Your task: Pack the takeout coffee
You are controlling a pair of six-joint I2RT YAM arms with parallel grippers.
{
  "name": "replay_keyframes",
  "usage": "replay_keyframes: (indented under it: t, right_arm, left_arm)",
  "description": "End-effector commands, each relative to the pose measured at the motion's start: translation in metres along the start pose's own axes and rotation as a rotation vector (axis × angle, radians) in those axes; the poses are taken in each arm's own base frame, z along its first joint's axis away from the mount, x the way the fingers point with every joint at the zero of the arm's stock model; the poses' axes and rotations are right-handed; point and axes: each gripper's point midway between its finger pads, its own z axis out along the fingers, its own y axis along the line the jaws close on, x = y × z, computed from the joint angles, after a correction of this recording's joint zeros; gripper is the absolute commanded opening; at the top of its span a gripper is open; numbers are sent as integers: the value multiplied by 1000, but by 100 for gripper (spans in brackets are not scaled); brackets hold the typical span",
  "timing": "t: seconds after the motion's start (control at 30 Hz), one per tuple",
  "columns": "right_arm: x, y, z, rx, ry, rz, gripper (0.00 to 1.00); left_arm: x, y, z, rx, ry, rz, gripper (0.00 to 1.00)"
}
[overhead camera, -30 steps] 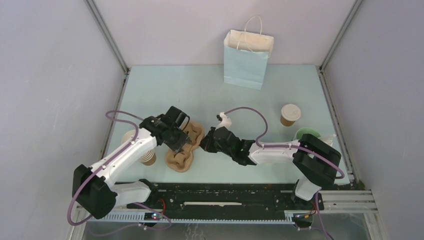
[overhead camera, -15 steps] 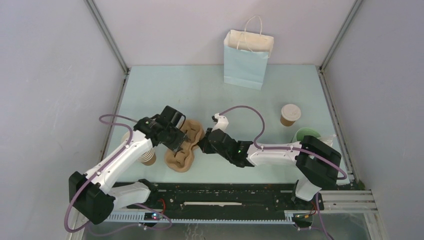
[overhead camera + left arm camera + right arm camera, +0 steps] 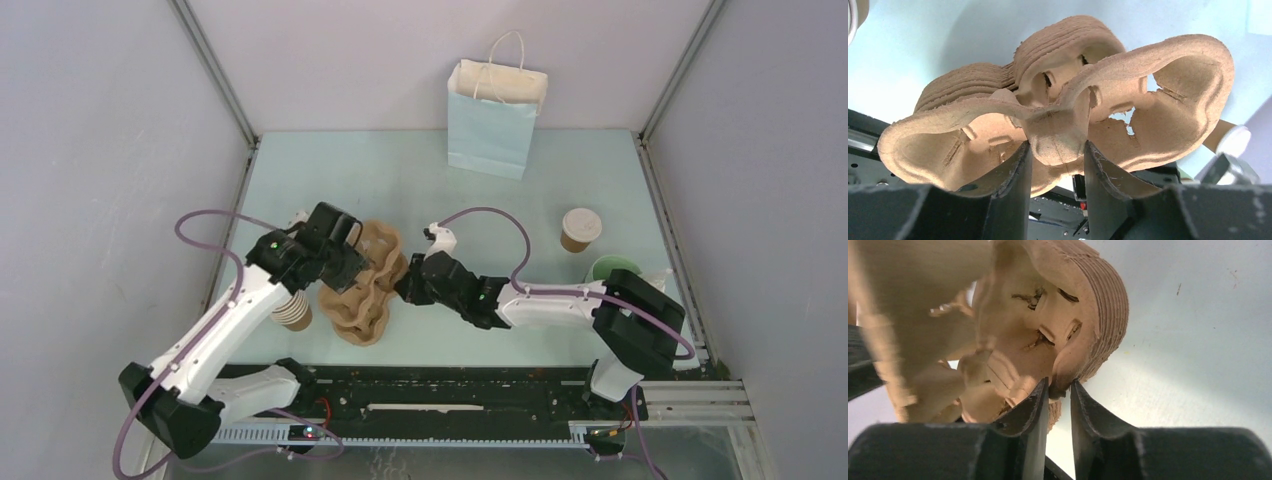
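Note:
The takeout coffee (image 3: 580, 229), a small brown cup with a pale lid, stands alone at the right, away from both grippers. My left gripper (image 3: 335, 265) (image 3: 1057, 145) is shut on the centre post of a brown pulp carrier (image 3: 377, 250) (image 3: 1168, 75), which hangs tilted above the stack of carriers (image 3: 362, 318) (image 3: 1068, 32). My right gripper (image 3: 405, 285) (image 3: 1059, 382) sits at the stack's right rim (image 3: 1103, 295). Its jaws are open a narrow gap, with the rim's edge between the tips.
A pale blue paper bag (image 3: 497, 118) stands at the back. Nested brown cups (image 3: 295, 315) sit left of the stack, under my left arm. A pale green cup (image 3: 610, 268) with white sticks stands by the right arm. A black rail (image 3: 440, 390) runs along the near edge.
My left gripper has lifted the top carrier off the stack, up and to the left, tilting it. The right jaws have eased apart on the stack's rim.

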Motion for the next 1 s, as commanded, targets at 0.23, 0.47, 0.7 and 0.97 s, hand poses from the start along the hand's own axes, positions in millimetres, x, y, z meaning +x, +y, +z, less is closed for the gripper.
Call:
replay_keyframes:
  t: [0.23, 0.47, 0.7, 0.97]
  right_arm:
    - [-43, 42, -54, -191, -9, -154, 61]
    - [-78, 18, -106, -95, -75, -304, 72]
    - [-158, -34, -185, 123, -216, -281, 79]
    - [-175, -40, -181, 103, -179, -102, 95]
  left_arm:
    - [-27, -45, -79, 422, -120, 149, 14]
    - [-36, -53, -125, 610, -219, 369, 15]
    - [-37, -49, -169, 774, -317, 570, 16]
    - [-33, -49, -194, 839, -359, 783, 15]
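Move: The left hand already holds one cup carrier above the carrier stack, whose middle is about 9 cm below and 3 cm to its right, neither ahead nor back. The upright paper cups stand some 12 cm to its left, 4 cm back and 3 cm lower. The right hand is at the stack's near rim, the stack's middle 5 cm to its left, level fore and aft and 2 cm lower; the lidded coffee stands about 35 cm to its right, 11 cm ahead, at its height. Straight up, then up and a little back, the left hand carries its pinched carrier some 17 cm higher, tipping the fingers up about 45 degrees towards forward and swinging them clockwise. The right hand lets go of the stack's rim, opens nearly wide as it first lifts, then sweeps right, about 20 cm up and as far right in all, away from the stack. ##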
